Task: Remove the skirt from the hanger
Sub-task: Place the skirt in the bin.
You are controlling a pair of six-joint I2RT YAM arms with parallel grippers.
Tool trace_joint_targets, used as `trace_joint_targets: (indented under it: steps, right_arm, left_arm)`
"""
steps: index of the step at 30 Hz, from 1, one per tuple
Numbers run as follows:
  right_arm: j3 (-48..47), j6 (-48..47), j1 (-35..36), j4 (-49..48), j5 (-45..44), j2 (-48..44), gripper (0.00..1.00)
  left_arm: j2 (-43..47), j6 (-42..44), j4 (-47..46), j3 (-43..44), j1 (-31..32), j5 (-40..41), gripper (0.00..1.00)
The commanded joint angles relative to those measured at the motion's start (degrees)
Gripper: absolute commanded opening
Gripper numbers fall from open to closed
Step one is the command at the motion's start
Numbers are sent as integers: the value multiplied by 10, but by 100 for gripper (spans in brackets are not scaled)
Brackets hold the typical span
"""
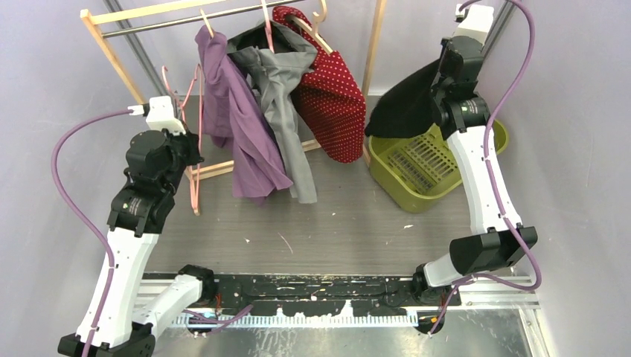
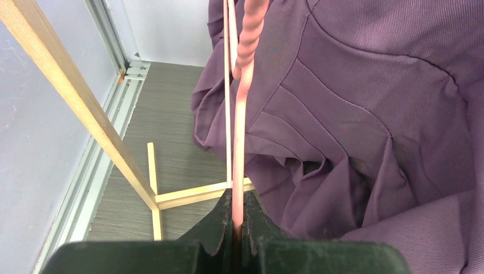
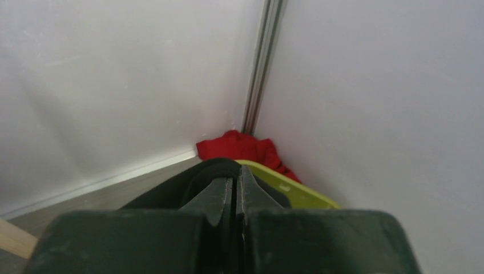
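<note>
The skirt [image 1: 405, 104] is a black cloth hanging from my right gripper [image 1: 440, 78], which is shut on its upper edge, over the green basket [image 1: 417, 175]. In the right wrist view the jaws [image 3: 235, 178] pinch the black skirt [image 3: 171, 188], with the basket rim [image 3: 291, 188] behind. A bare pink hanger [image 1: 196, 175] hangs down at the left of the rack, apart from the skirt. My left gripper [image 1: 190, 155] is shut on it; the left wrist view shows the pink hanger rod [image 2: 240, 142] clamped between the closed fingertips of that gripper [image 2: 238, 197].
A wooden clothes rack [image 1: 111, 56] stands at the back with a purple garment [image 1: 238, 126], a grey one [image 1: 286, 111] and a red dotted one [image 1: 331, 97] on hangers. The purple cloth [image 2: 365, 114] lies close to my left gripper. A red cloth [image 3: 242, 147] sits behind the basket in the corner.
</note>
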State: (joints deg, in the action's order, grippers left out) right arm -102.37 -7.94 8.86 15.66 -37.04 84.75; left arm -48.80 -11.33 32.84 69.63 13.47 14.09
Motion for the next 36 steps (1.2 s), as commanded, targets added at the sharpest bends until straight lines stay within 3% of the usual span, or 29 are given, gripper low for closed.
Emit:
trace_joint_targets:
  steps: [1,15,30,36]
  right_arm:
    - [14,68,-9,-31,35,-19,1]
    - [14,71,-88,-22,54,-34,1]
    - [280,171,-109,-9,100,9,1]
    - [313,224,-139,39,126,58,1]
  left_arm:
    - [-7,22,-37,32,2,15,0]
    - [-34,29,-47,30,2,25,0]
    - [-47,24,-35,30,2,22,0]
    - [-45,24,-28,29,2,23,0]
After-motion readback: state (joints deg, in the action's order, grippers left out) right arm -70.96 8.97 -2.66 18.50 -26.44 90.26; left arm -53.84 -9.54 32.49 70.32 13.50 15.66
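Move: Below the right hand, which already holds the black skirt, the green bin's middle lies about 37 cm down, some 8 cm to the right and 4 cm farther out. The red cloth on the floor is roughly 28 cm ahead and 15 cm to the hand's right, the rack's polka-dot garment about 29 cm to its left and level with it fore and aft, some 17 cm lower. From the left hand, the bin is about 18 cm ahead, 68 cm right and 27 cm down. Shifting about 5 cm to the right over the bin after a small dip, the right hand then drops quickly straight down into it, some 30 cm in all, its fingers tipping downward by roughly 30 degrees and staying shut on the skirt. The left fingers keep their pinch on the pink hanger while that hand eases about 2 cm forward and slightly down. ##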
